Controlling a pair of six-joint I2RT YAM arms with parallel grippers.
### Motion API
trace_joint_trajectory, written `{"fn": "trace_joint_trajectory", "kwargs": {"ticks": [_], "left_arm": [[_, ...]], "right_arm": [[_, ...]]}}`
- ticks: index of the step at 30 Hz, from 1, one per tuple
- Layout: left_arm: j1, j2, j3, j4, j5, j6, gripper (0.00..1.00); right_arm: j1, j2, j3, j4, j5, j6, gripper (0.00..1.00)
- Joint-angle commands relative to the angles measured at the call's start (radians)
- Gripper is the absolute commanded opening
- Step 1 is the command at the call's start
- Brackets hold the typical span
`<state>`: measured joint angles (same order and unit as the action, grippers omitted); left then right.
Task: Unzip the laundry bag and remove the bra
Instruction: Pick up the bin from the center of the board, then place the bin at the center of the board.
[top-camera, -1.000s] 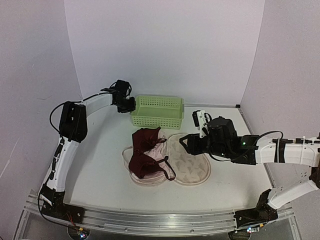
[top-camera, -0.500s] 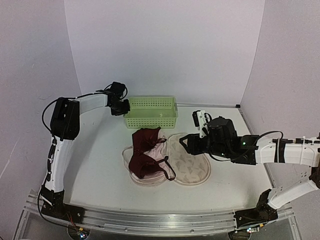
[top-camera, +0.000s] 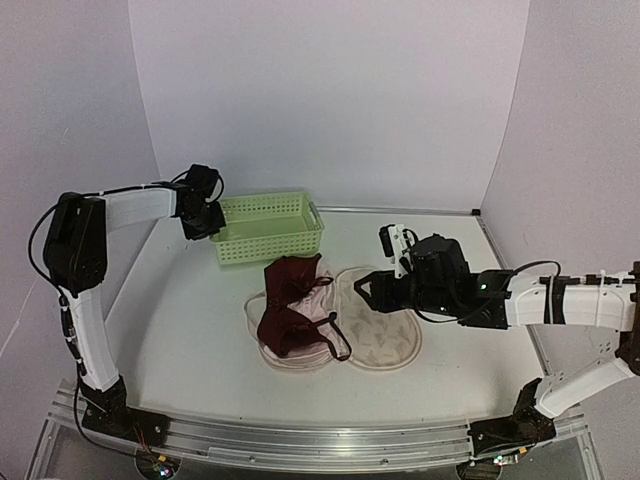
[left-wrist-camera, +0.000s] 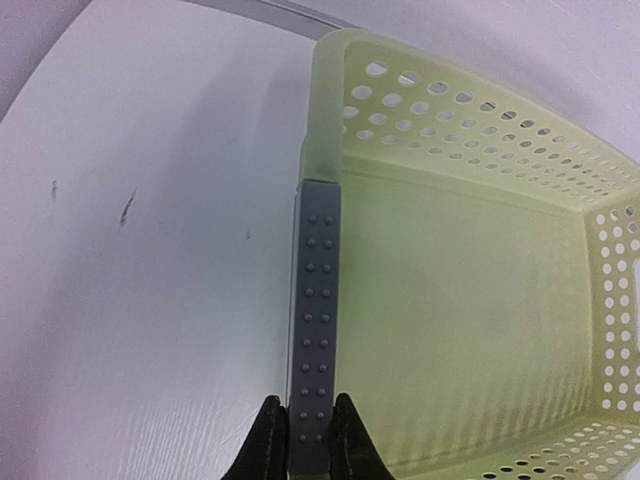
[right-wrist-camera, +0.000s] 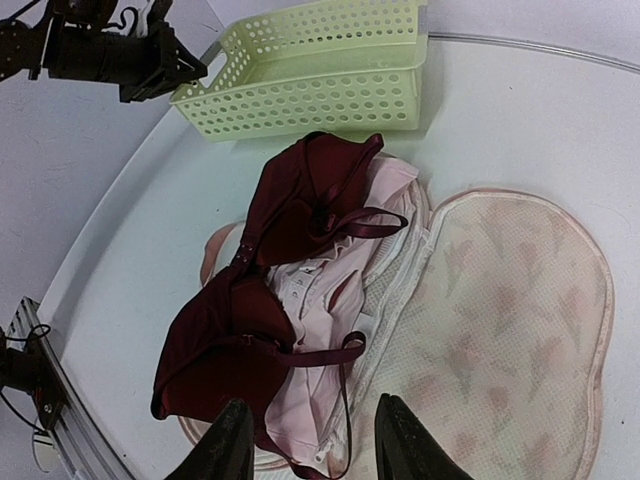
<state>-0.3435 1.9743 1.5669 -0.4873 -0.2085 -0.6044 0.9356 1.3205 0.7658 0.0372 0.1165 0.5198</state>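
The laundry bag (top-camera: 385, 335) lies unzipped and spread flat mid-table, its cream leaf-printed right lobe (right-wrist-camera: 510, 320) bare. The dark red bra (top-camera: 288, 310) rests across the left lobe on pale pink fabric (right-wrist-camera: 335, 300), with one strap looping toward the zip. My right gripper (top-camera: 366, 290) hangs open just above the bag's middle. In the right wrist view its black fingertips (right-wrist-camera: 228, 440) straddle the bra's (right-wrist-camera: 225, 335) strap end without touching it. My left gripper (top-camera: 205, 220) is at the back left, shut on the left wall of the green basket (top-camera: 268, 228).
The light-green perforated basket (left-wrist-camera: 460, 300) stands empty at the back left, its left wall pinched in my left gripper (left-wrist-camera: 308, 425). The right wrist view shows that basket (right-wrist-camera: 320, 70) beyond the bra. The back wall is close behind it. A metal rail runs along the table's near edge.
My left arm has dragged the green basket leftward along the back of the table. The right gripper has narrowed slightly and stayed over the bag.
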Motion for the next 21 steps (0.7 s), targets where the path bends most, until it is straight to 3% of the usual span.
{"fn": "trace_joint_trajectory", "kwargs": {"ticks": [1, 12, 21], "left_arm": [[0.012, -0.172, -0.128, 0.084, -0.084, -0.099, 0.00], [0.013, -0.540, -0.555, 0.099, -0.199, -0.428, 0.00], [0.012, -0.717, -0.741, -0.008, -0.282, -0.699, 0.00]], "right_arm": [[-0.001, -0.004, 0.053, 0.042, -0.017, 0.012, 0.42], [-0.002, -0.012, 0.076, 0.014, -0.017, 0.019, 0.42], [-0.001, -0.037, 0.069, -0.017, -0.004, 0.045, 0.41]]}}
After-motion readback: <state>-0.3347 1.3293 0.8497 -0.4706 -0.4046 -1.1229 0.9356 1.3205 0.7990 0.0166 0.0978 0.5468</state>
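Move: The left hand already grips the bin by its left end, rim held clear of the table. The bin's middle lies about 14 cm to the hand's right, level fore and aft, and 4 cm lower; the bra lies some 20 cm back and 22 cm right, 10 cm below, with the open laundry bag under it and reaching to its right. From the right hand, the bin's middle is about 22 cm ahead, 22 cm left and 9 cm below. Left hand, still pinching the bin's end, swings it back about 16 cm and left 10, turning some 30° counter-clockwise. ##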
